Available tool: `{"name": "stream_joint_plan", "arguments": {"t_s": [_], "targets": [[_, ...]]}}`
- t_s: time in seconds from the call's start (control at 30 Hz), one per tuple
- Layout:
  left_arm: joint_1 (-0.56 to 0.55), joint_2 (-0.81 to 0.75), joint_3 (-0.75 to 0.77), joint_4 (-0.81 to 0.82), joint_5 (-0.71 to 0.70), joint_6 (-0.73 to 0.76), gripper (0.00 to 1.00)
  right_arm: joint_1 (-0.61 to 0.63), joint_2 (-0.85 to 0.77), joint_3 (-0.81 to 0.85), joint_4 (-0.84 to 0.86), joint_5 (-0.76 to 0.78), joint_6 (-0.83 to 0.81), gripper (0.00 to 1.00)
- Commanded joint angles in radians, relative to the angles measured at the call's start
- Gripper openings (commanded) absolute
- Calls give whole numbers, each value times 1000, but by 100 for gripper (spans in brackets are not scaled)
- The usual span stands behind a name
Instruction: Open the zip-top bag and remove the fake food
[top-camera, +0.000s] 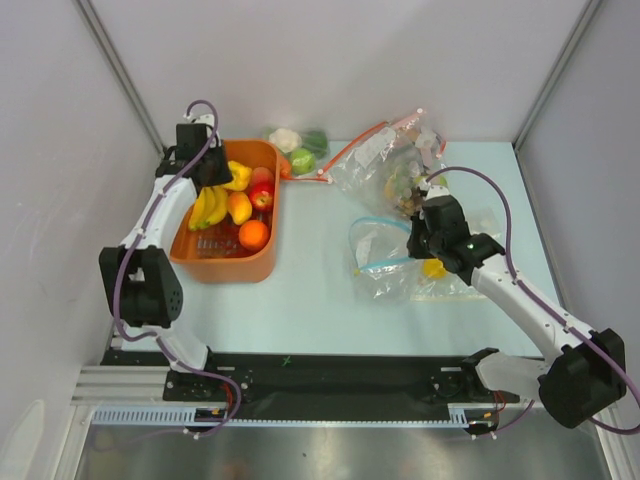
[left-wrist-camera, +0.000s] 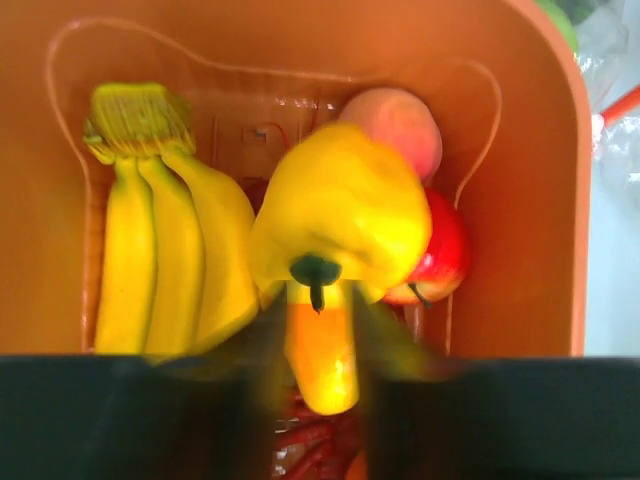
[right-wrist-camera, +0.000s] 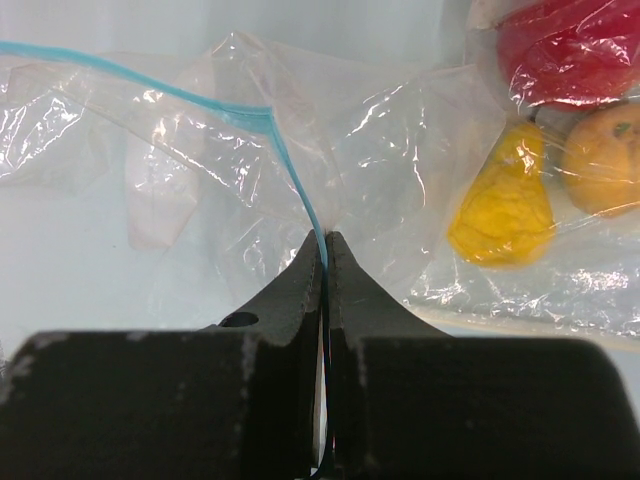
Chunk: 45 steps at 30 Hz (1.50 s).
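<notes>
My left gripper (top-camera: 207, 172) hangs over the orange basket (top-camera: 265, 262). In the left wrist view its blurred fingers stand apart (left-wrist-camera: 318, 310), open, with a yellow stemmed fruit (left-wrist-camera: 340, 210) just beyond their tips and a yellow-orange piece (left-wrist-camera: 320, 365) lying below the gap. The banana bunch (left-wrist-camera: 160, 250) and an orange (top-camera: 253, 234) lie in the basket too. The clear zip-top bag (top-camera: 385, 262) is held up, mouth open, right of centre. My right gripper (top-camera: 420, 240) is shut on its teal strip (right-wrist-camera: 290, 160), jaws pressed together (right-wrist-camera: 326, 237). I see a yellow fruit inside this bag.
A red apple (left-wrist-camera: 440, 255) and a peach (left-wrist-camera: 395, 125) also sit in the basket. A second clear bag (right-wrist-camera: 560, 250) beside my right gripper holds a red apple and yellow fruits. A red-strip bag (top-camera: 395, 160) and green produce (top-camera: 302, 158) lie at the back.
</notes>
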Motion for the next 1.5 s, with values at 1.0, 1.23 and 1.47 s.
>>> {"name": "stream_joint_plan", "arguments": {"t_s": [1.0,1.23,1.47], "targets": [[5,-413,-125,-33,76,-12,100,-12,-32,103,62,-187,-5,100],[5,-503,-157,-44,83,-20,100,-25,-130,116,128,-219,29,100],[5,-572,-182,-56,79,-23,100,-103,-189,92,116,-135,70,100]]}}
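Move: Just beyond the left fingers, about 3 cm ahead, 1 cm right and 4 cm lower, hangs the yellow pepper inside the bin; the bananas lie some 7 cm left and 2 cm back of that hand, the peach 5 cm right and 4 cm ahead, the mango 3 cm back and 1 cm right. The right hand pinches the emptied bag, its middle roughly 5 cm left, level and 6 cm below; the bagged pear is about 6 cm right, level ahead. Spreading its barely parted fingers wide, the left hand lets go of the yellow pepper in the bin's far end, then draws back about 11 cm and up some 13 cm, the wrist tipping up. The right hand keeps its pinch on the blue zip at first, drifts a few centimetres left while opening fully to release the bag, then rises about 10 cm, rolling its left side up and tipping up. ##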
